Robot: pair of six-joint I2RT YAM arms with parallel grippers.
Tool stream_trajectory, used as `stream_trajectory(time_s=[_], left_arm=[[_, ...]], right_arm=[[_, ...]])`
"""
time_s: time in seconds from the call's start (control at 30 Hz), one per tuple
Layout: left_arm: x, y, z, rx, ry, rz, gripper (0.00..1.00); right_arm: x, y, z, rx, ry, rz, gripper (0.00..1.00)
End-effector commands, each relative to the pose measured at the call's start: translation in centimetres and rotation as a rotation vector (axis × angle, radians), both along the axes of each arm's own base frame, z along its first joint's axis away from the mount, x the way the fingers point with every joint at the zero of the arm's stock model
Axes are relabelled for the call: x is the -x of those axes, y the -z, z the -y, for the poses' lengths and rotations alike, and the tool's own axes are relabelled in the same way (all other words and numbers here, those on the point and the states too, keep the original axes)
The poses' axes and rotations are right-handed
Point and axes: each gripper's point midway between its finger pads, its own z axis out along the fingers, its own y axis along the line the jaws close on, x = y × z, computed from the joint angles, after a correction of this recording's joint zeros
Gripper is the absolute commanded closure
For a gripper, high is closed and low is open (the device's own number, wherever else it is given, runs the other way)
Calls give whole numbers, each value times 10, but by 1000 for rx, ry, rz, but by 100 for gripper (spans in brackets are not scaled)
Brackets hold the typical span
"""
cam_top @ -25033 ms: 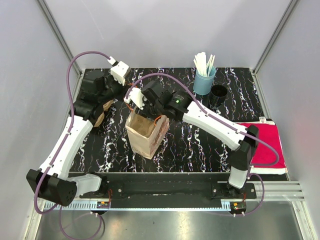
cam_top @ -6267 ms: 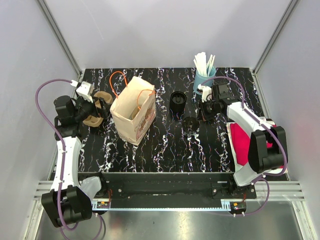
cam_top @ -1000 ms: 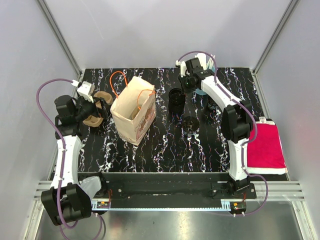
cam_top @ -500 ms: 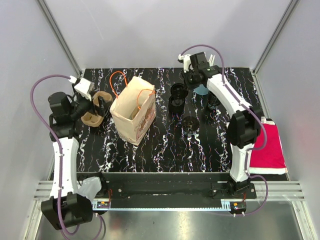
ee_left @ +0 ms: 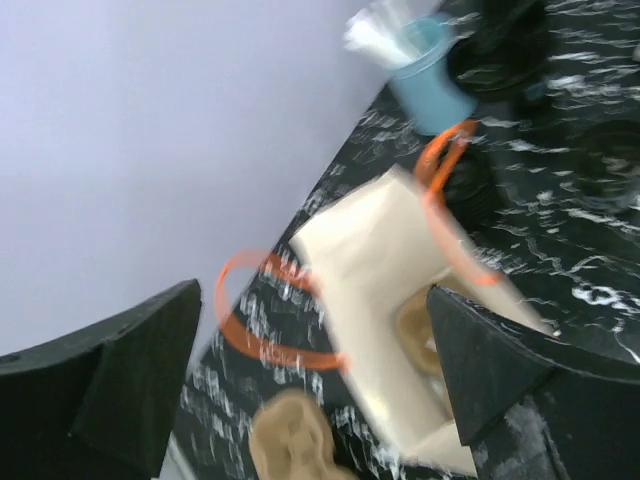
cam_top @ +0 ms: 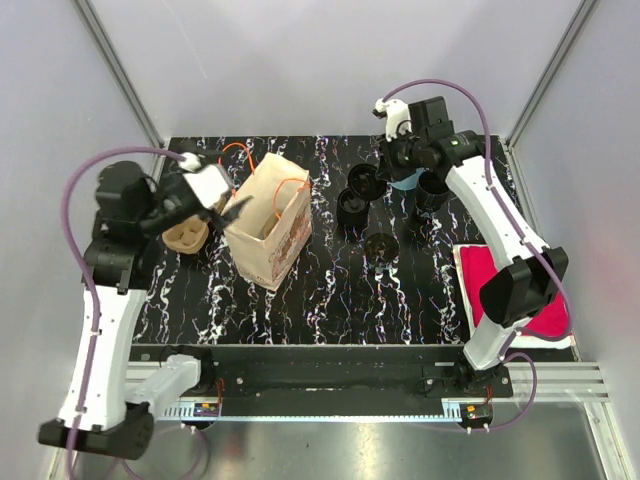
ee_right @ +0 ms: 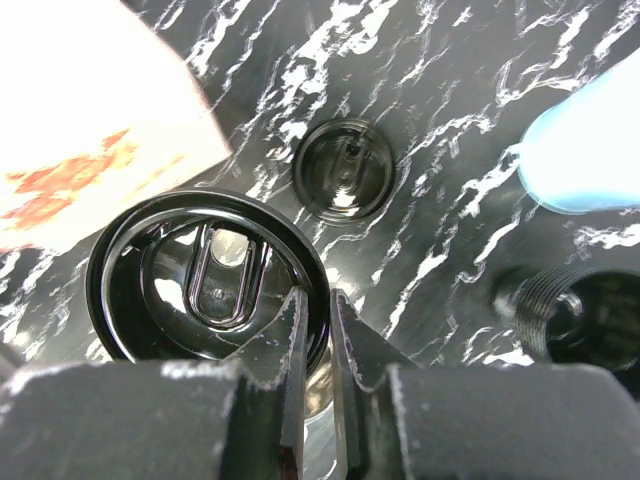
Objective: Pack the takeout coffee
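My right gripper (cam_top: 378, 178) (ee_right: 320, 322) is shut on the rim of a black lid (cam_top: 362, 184) (ee_right: 208, 280). It holds the lid tilted just above an open black cup (cam_top: 349, 207). A second black lid (cam_top: 380, 246) (ee_right: 343, 180) lies flat on the table. The brown paper bag (cam_top: 268, 228) (ee_left: 385, 265) stands open, with orange handles (ee_left: 262, 312). My left gripper (cam_top: 230, 208) (ee_left: 312, 300) hangs open above the bag's left edge with nothing in it. A brown pulp cup carrier (cam_top: 184, 236) (ee_left: 290, 440) lies left of the bag.
A blue cup (cam_top: 407, 170) (ee_right: 590, 150) holding white stirrers stands at the back, with another black cup (cam_top: 433, 193) (ee_right: 572, 322) beside it. A red cloth (cam_top: 522, 292) lies at the right edge. The left wrist view is blurred.
My left arm has risen from beside the carrier and swung right to the bag's left edge. The right arm's elbow has swung right, and the lid has edged right above the cup.
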Motion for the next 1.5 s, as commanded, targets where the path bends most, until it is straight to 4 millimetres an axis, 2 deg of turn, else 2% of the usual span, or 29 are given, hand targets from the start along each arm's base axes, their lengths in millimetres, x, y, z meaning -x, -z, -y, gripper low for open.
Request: stream_trajectory(time_s=[0.0, 0.03, 0.13, 0.2, 0.27, 0.3, 0.33, 0.4, 0.57, 0.6, 0.67, 0.9, 1.17, 1.47], left_arm=[[-1, 3, 37, -192, 62, 75, 1], [-1, 7, 50, -239, 55, 86, 1], [-4, 24, 78, -375, 81, 125, 1], [-6, 41, 95, -442, 108, 119, 1], [-2, 50, 116, -512, 145, 154, 1], [-5, 63, 123, -559, 146, 148, 1], [2, 65, 141, -579, 197, 182, 1], [0, 78, 155, -628, 205, 182, 1], [2, 87, 191, -647, 282, 197, 1], [5, 97, 205, -665, 319, 188, 1], [6, 104, 215, -677, 343, 182, 1], [14, 114, 244, -700, 379, 178, 1], [14, 113, 260, -696, 381, 188, 1], [8, 126, 274, -739, 375, 203, 1]], right_arm=[[31, -22, 6, -101, -72, -64, 86], [30, -26, 14, -113, -63, -64, 86], [38, -31, 21, -159, -84, -102, 86], [42, -30, 29, -189, -88, -134, 86], [46, -28, 32, -209, -96, -165, 86], [48, -26, 33, -214, -99, -178, 86], [50, -22, 31, -219, -106, -199, 86], [58, -19, 28, -237, -136, -233, 86], [71, -6, 23, -261, -181, -317, 86], [72, 1, 22, -263, -188, -348, 86], [75, 7, 21, -268, -192, -385, 86], [76, 26, 18, -282, -192, -459, 86], [75, 39, 15, -281, -180, -504, 86], [85, 36, 4, -268, -208, -504, 85]])
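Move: The black lid, pinched by its rim in the right fingers, is about 12 cm ahead of the left hand, 25 cm to its right and 16 cm lower. The paper bag stands nearer, some 8 cm ahead and 8 cm right of the left hand, its middle 25 cm below. From the right hand, the clear dark cup lies roughly 4 cm back, 2 cm right and 20 cm down; the lid stack is about 7 cm ahead, 4 cm left and 18 cm down. The right hand keeps its pinch on the black lid's rim and draws it back about 7 cm, then sinks some 5 cm, tipping until its fingers point left and down. The left hand, still wide open, sweeps 26 cm right past the bag's near side towards the lid, dropping 15 cm, rolling left side up about 45 degrees and turning clockwise, and stops short of a visible grip. ##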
